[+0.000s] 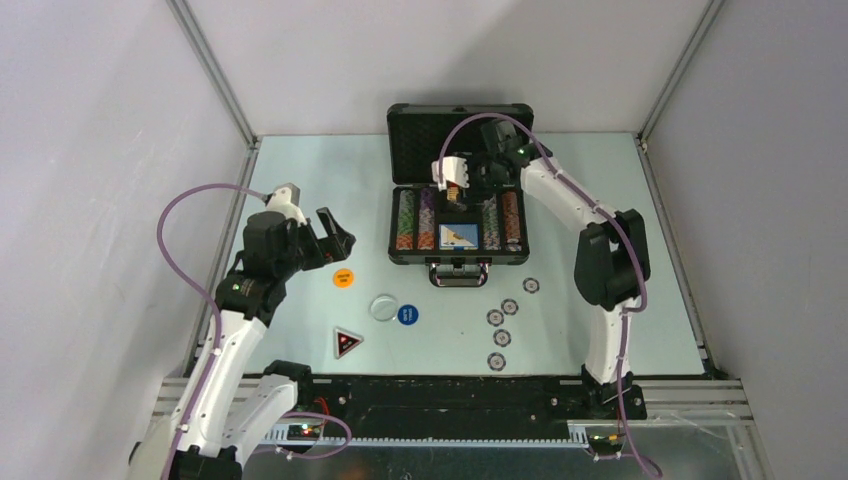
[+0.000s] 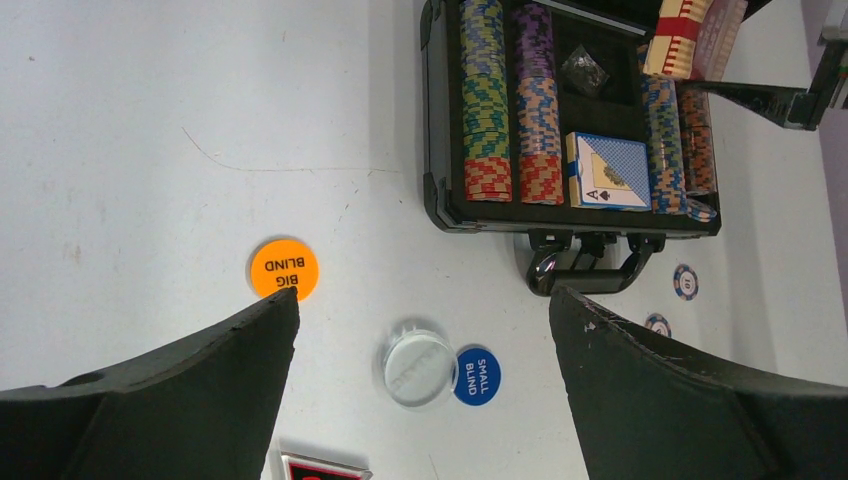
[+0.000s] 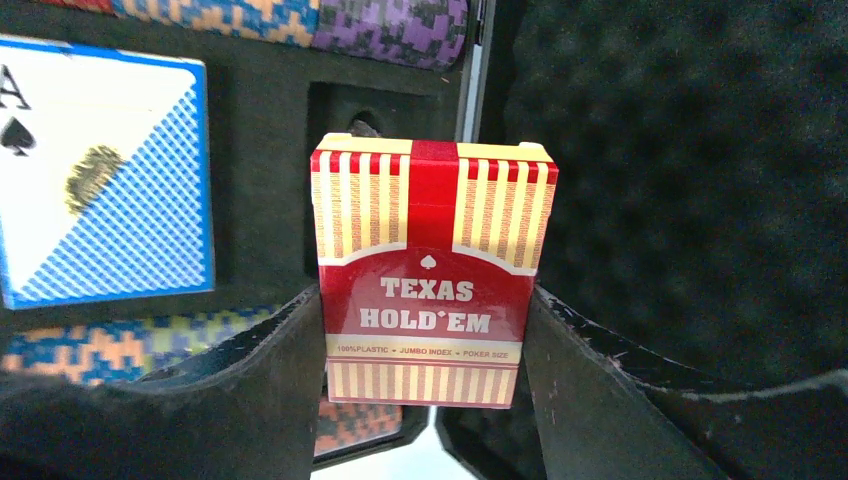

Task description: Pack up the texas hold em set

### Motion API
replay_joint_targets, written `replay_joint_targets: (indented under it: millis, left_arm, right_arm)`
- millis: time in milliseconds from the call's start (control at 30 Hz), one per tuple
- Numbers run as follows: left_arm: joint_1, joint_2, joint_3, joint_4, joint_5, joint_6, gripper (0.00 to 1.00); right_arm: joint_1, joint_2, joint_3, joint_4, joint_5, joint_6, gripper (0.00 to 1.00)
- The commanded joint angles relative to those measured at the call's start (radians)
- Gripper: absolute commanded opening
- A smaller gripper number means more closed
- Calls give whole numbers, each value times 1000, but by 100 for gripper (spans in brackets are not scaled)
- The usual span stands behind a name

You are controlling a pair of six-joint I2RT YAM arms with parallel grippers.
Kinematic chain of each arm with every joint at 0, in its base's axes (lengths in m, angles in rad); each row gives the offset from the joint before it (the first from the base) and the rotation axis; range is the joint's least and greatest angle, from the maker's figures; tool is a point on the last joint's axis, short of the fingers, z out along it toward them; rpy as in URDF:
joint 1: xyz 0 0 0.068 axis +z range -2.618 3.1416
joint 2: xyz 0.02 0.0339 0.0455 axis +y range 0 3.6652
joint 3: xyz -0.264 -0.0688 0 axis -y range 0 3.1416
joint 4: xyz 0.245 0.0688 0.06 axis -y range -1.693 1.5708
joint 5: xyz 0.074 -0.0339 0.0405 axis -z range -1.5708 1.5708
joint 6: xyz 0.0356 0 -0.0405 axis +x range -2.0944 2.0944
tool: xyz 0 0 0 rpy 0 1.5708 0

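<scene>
The dark briefcase (image 1: 420, 140) lies open at the back of the table, with rows of striped chips (image 2: 485, 100) and a blue card deck (image 2: 608, 172) in its tray. My right gripper (image 3: 425, 300) is shut on the red card box (image 3: 430, 280), held upright over a slot in the tray near the hinge. My left gripper (image 2: 422, 295) hangs open and empty over the table to the left of the case. Below it lie the orange button (image 2: 284, 269), the white button (image 2: 420, 368), the blue button (image 2: 476, 376) and the triangular marker (image 1: 346, 343).
Several loose chips (image 1: 502, 338) lie on the table in front of the case, right of the blue button. The case handle (image 1: 459, 275) points toward the arms. Metal frame posts and grey walls border the table; a black rail (image 1: 450, 395) runs along the near edge.
</scene>
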Motion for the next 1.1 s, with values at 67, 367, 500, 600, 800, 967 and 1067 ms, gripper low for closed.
replay_joint_targets:
  millis: [67, 367, 500, 600, 800, 967, 1067]
  left_arm:
    - [9, 1, -10, 28, 18, 18, 100]
    - [13, 1, -11, 27, 21, 20, 100]
    - [13, 2, -10, 28, 23, 19, 100]
    - [13, 1, -10, 28, 25, 19, 100]
    - [13, 0, -10, 27, 27, 19, 100]
    - [13, 3, -10, 28, 29, 19, 100]
    - [13, 3, -11, 29, 32, 17, 100]
  right_arm:
    - [-6, 124, 249, -155, -29, -209, 0]
    - [6, 231, 335, -154, -11, -125, 0]
    - [9, 243, 338, -180, -1, -122, 0]
    - [12, 245, 329, -176, 16, -124, 0]
    - [24, 259, 337, -177, 51, -107, 0]
    - [41, 277, 339, -143, 80, -32, 0]
    - [50, 288, 350, -132, 107, -2, 0]
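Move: The right gripper already holds the card box. The empty slot in the open case, beyond the blue deck, is about 4 cm to this hand's left, 2 cm ahead and some 10 cm below. The blue deck lies about 6 cm back and 4 cm left, at nearly the slot's height; the purple chip row is roughly 12 cm left and 2 cm back. From the idle left gripper the slot lies some 22 cm ahead, 27 cm right and 16 cm down. Keep the right fingers' hold on the card box and carry it forward about 3 cm towards the slot beyond the blue deck. Then lower the box about 5 cm towards the slot, easing a little left and tipping the hand some 10 degrees so that the fingers point more steeply down. ##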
